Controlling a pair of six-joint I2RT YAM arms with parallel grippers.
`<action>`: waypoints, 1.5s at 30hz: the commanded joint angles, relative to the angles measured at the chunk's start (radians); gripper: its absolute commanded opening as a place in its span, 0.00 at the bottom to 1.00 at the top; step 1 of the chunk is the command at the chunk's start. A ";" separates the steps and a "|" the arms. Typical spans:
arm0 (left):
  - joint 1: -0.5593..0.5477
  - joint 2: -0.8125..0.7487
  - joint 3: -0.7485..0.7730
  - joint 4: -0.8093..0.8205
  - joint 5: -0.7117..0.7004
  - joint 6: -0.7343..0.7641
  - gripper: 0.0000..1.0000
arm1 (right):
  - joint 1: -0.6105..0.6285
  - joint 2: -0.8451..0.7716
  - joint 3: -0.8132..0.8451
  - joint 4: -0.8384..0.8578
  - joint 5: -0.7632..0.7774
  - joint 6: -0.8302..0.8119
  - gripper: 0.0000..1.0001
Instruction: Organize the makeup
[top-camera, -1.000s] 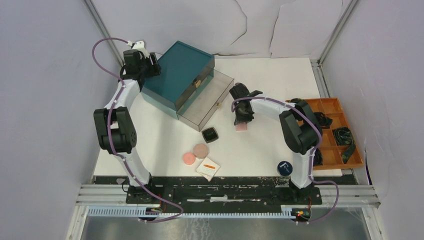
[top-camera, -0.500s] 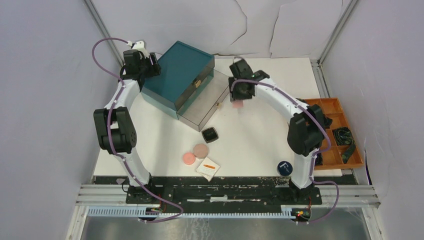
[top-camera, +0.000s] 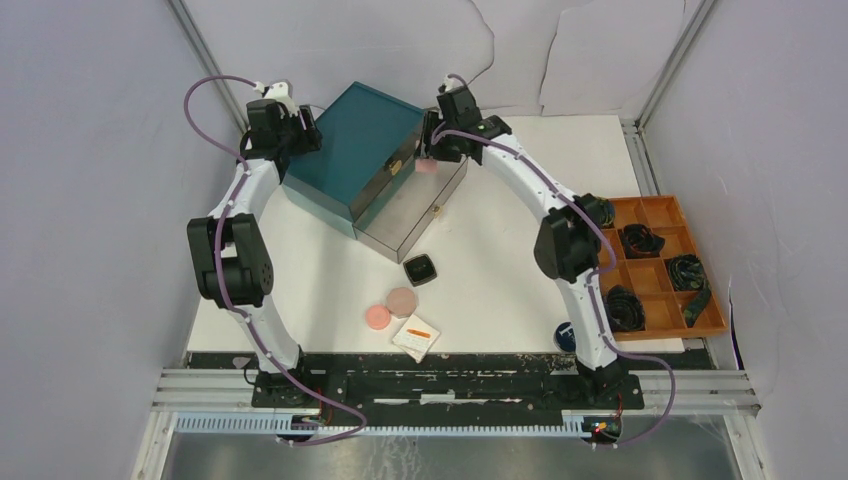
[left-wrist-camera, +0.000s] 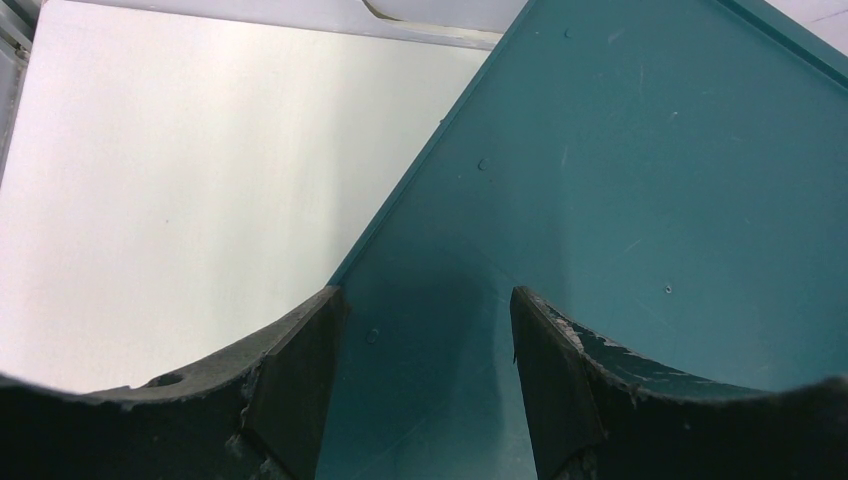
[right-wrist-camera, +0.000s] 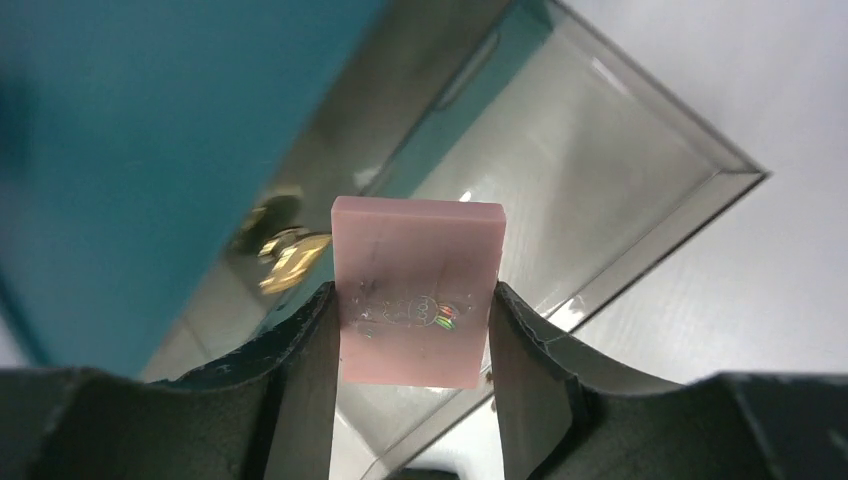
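Observation:
My right gripper (top-camera: 432, 155) (right-wrist-camera: 417, 296) is shut on the pink square (right-wrist-camera: 418, 290) (top-camera: 427, 166), holding it above the open clear drawer (top-camera: 415, 205) (right-wrist-camera: 570, 160) of the teal box (top-camera: 355, 145). My left gripper (top-camera: 300, 130) (left-wrist-camera: 425, 300) stands open over the teal box lid (left-wrist-camera: 620, 180), with nothing between its fingers. On the table lie a black square compact (top-camera: 421, 269), a beige disc (top-camera: 402, 301), a pink disc (top-camera: 377, 317) and a white pad (top-camera: 416, 338) with an orange stick (top-camera: 419, 332) on it. A dark-blue tin (top-camera: 564, 335) is partly hidden behind the right arm.
An orange compartment tray (top-camera: 662, 210) with dark rolled bundles (top-camera: 625, 305) sits at the right edge. Grey walls close in the table on the left, back and right. A gold latch (right-wrist-camera: 285, 255) shows on the box front.
The right arm has carried the pink square from the table's middle back and left to above the open drawer. The left arm has not moved.

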 joint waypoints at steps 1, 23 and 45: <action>0.008 0.043 -0.034 -0.192 0.008 -0.010 0.71 | -0.015 0.071 0.036 0.107 -0.062 0.107 0.01; 0.008 0.057 -0.036 -0.191 0.004 -0.006 0.71 | -0.030 0.220 0.085 0.210 -0.113 0.140 0.35; 0.009 0.067 -0.026 -0.195 -0.001 -0.001 0.71 | -0.070 -0.176 -0.282 0.123 0.041 -0.078 0.82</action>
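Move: The right hand already holds the pink palette; its spot on the open lower drawer's floor lies about 4 cm ahead, 2 cm left and 16 cm below. That drawer's gold knob is roughly 4 cm back, 2 cm right, 15 cm below; the closed upper drawer's clasp 4 cm ahead, 8 cm left, 10 cm below. From the left hand the spot is some 24 cm right, 3 cm back, 17 cm below. The right hand lowers the pink palette about 10 cm into the drawer, opens, then draws off rightwards. ##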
